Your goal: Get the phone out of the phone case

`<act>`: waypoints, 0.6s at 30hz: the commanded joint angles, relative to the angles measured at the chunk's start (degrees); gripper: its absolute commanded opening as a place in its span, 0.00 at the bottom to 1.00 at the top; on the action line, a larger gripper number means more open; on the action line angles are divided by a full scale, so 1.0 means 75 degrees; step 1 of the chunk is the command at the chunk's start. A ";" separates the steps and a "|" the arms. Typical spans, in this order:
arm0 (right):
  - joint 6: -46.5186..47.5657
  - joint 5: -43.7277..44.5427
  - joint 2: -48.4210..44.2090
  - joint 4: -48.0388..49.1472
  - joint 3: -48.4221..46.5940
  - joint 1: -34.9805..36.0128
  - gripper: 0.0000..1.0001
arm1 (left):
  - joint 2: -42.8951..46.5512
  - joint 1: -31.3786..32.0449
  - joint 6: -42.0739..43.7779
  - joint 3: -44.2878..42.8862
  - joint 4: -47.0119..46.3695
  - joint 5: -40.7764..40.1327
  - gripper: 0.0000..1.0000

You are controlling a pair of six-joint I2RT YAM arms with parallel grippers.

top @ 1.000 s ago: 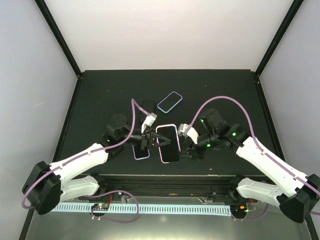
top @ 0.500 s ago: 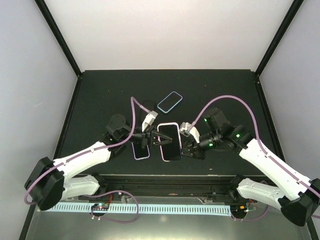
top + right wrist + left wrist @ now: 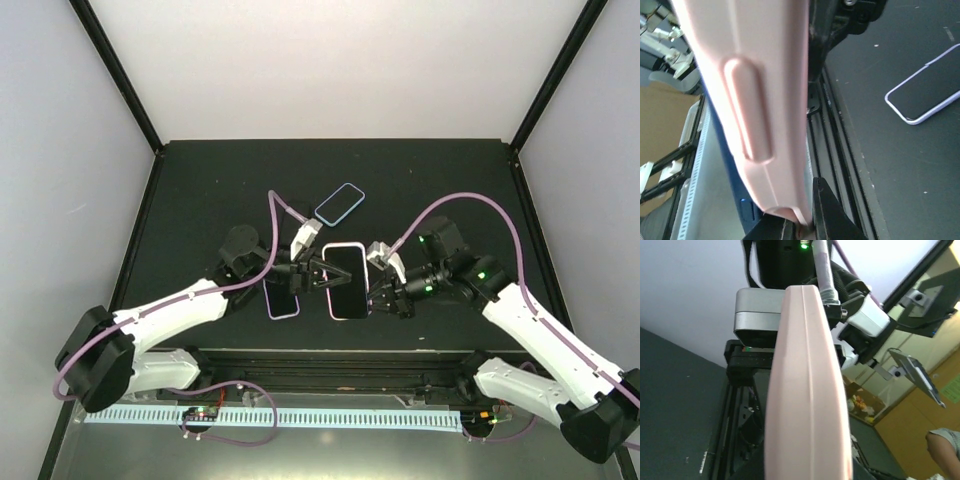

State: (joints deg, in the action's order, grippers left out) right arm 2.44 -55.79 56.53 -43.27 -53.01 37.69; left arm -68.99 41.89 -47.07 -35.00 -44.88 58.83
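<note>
A phone (image 3: 347, 283) with a dark screen sits in a pink phone case (image 3: 345, 246) and is held up between both arms above the table's near middle. My left gripper (image 3: 318, 277) is shut on the case's left edge. My right gripper (image 3: 374, 290) is shut on its right edge. The left wrist view is filled by the case's pink side (image 3: 807, 390), which hides the fingers. In the right wrist view the pink case (image 3: 765, 100) with its long side button runs down into my right gripper (image 3: 807, 225), and a black finger (image 3: 832, 215) presses on its lip.
A second phone in a purple case (image 3: 282, 301) lies on the black table just left of the held one, partly under the left gripper. A blue-cased phone (image 3: 339, 203) lies farther back. The table's near edge rail (image 3: 330, 355) runs just below.
My right gripper has closed onto the case's right edge. Both arms and the held phone have shifted a little to the right.
</note>
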 commanded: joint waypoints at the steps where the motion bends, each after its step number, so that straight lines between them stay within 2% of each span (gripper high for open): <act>1: -0.0548 -0.0196 -0.0360 0.2207 0.0122 -0.0236 0.01 | -0.0337 0.0104 0.1015 -0.0770 0.2038 -0.2081 0.15; 4: -0.1186 0.0136 -0.0291 0.2674 0.0680 -0.0831 0.01 | -0.0017 0.0063 0.1803 -0.1158 0.3039 -0.2969 0.45; 7: -0.1731 0.0094 -0.0112 0.3417 0.1359 -0.1368 0.01 | 0.0483 0.0055 0.2443 -0.1497 0.4218 -0.4554 0.62; 10: -0.2099 0.0142 -0.0070 0.4169 0.1908 -0.1485 0.01 | 0.0864 0.0060 0.2861 -0.1804 0.5602 -0.6176 0.66; 13: -0.2199 0.0276 -0.0094 0.4359 0.2043 -0.1487 0.01 | 0.1177 0.0075 0.2822 -0.1583 0.6168 -0.7379 0.72; 15: -0.2269 0.0591 -0.0084 0.4410 0.2109 -0.1490 0.01 | 0.1415 0.0076 0.2522 -0.1249 0.6174 -0.7771 0.72; 18: -0.2276 0.1019 -0.0044 0.4440 0.2127 -0.1535 0.01 | 0.1446 0.0111 0.1911 -0.1116 0.6242 -0.7625 0.71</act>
State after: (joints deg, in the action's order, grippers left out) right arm -13.39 -51.11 56.95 -17.43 -36.07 26.63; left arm -58.83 42.19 -29.39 -44.62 -3.99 8.84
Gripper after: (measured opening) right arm 0.065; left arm 0.716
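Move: The pink phone case with the phone is held up between both hands. Its middle lies about 3 cm to the left hand's right, 1 cm back and 1 cm lower; from the right hand, about 4 cm left, 3 cm ahead and 3 cm higher. On the table, roughly 25 cm below the left hand, the purple phone lies about 7 cm ahead and 12 cm left of it, the light-blue phone about 30 cm ahead and 3 cm right. Forward go both hands: the left spreads its fingers wide, lets go of the case's left edge and swings some 12 cm forward, then also left, turning about 50 degrees counter-clockwise until it points forward-right. The right keeps its pinch on the case's lower right corner, carrying it forward about 8 cm, then also down, while turning clockwise. ##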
